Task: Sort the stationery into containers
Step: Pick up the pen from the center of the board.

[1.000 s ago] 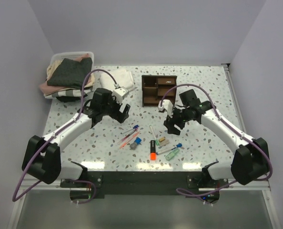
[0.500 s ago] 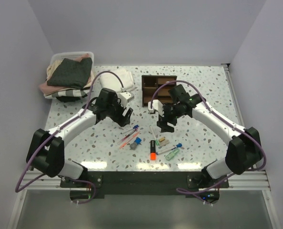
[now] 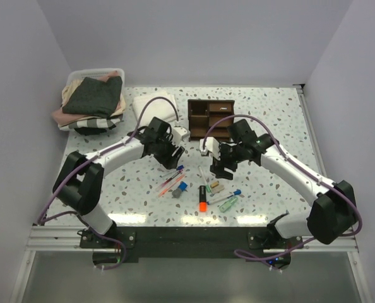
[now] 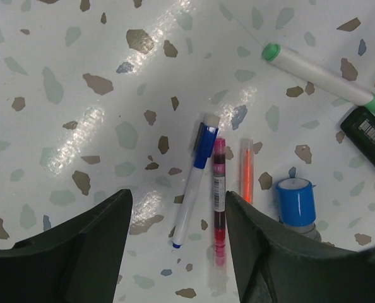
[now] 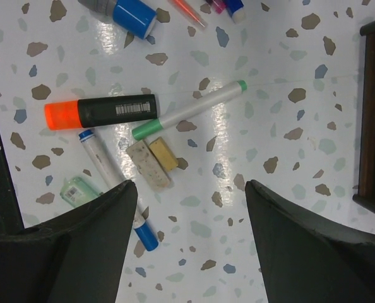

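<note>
The stationery [image 3: 197, 186] lies scattered on the speckled table in front of the dark brown wooden organiser [image 3: 211, 118]. My left gripper [image 3: 173, 151] is open and empty above the pens. Its wrist view shows a white pen with a blue cap [image 4: 197, 177], a red pen [image 4: 220, 199] and an orange pen [image 4: 247, 180] between and just beyond the fingers, with a blue-capped marker [image 4: 296, 202] to the right. My right gripper [image 3: 218, 165] is open and empty. Below it are the orange-black highlighter [image 5: 102, 112], a green-ended white pen [image 5: 187, 110], tan bits [image 5: 151, 163] and a blue-tipped white marker [image 5: 115, 189].
A white bin of folded clothes [image 3: 93, 95] stands at the back left, with a white cloth [image 3: 157, 104] beside it. The organiser's edge [image 5: 374, 113] shows at the right of the right wrist view. Walls close in the table on three sides.
My left gripper has moved right and forward to above the pens. My right gripper has stayed over the stationery pile. Nothing was taken hold of.
</note>
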`<action>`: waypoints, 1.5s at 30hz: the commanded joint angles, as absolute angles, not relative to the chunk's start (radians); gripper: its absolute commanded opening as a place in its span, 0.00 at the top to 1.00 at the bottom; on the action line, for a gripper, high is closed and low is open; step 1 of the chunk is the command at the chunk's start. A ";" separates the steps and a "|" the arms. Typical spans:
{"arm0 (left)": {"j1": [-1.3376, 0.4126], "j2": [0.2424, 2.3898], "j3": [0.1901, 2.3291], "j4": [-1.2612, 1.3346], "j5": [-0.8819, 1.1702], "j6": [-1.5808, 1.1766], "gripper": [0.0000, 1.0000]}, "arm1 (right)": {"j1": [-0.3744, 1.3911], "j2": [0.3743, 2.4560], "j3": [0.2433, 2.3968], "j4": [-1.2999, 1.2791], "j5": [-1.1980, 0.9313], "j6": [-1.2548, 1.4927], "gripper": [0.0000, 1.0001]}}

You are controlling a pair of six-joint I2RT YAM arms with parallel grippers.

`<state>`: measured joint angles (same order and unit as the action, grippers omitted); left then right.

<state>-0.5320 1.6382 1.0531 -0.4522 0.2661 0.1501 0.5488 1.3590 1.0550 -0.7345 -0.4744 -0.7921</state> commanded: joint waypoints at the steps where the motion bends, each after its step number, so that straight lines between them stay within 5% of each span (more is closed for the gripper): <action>1: -0.564 1.664 1.120 -0.442 0.233 0.155 0.35 | 0.552 1.304 1.028 -0.699 -0.478 -0.790 0.28; 38: -0.618 1.887 1.186 -0.396 0.196 0.140 0.57 | 0.563 1.290 0.973 -0.601 -0.425 -0.765 0.28; 41: -0.621 1.893 1.180 -0.391 0.193 0.138 0.65 | 0.563 1.290 0.971 -0.601 -0.422 -0.765 0.28; 45: -0.623 1.898 1.178 -0.402 0.216 0.146 0.93 | 0.563 1.284 0.966 -0.604 -0.414 -0.769 0.28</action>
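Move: The blue-capped pen's middle lies almost straight under the left hand, about 5 cm down, its cap reaching some 3 cm to the right and 2 cm forward. The pink pen lies about 3 cm back of the pen's middle and 1 cm left; the orange pen is 5 cm back of that middle, and the blue-topped bottle 7 cm back and 3 cm right of it. From the right hand, the pen's middle is about 17 cm left, 4 cm ahead and 12 cm below. The blue-capped pen is reached at its cap end by the left hand, which sinks about 4.5 cm while shifting some 3 cm right and a little forward, the wrist tilting only about 5 degrees. Its fingers narrow gradually on the way, then close quickly at the bottom and pinch the cap from both sides. ##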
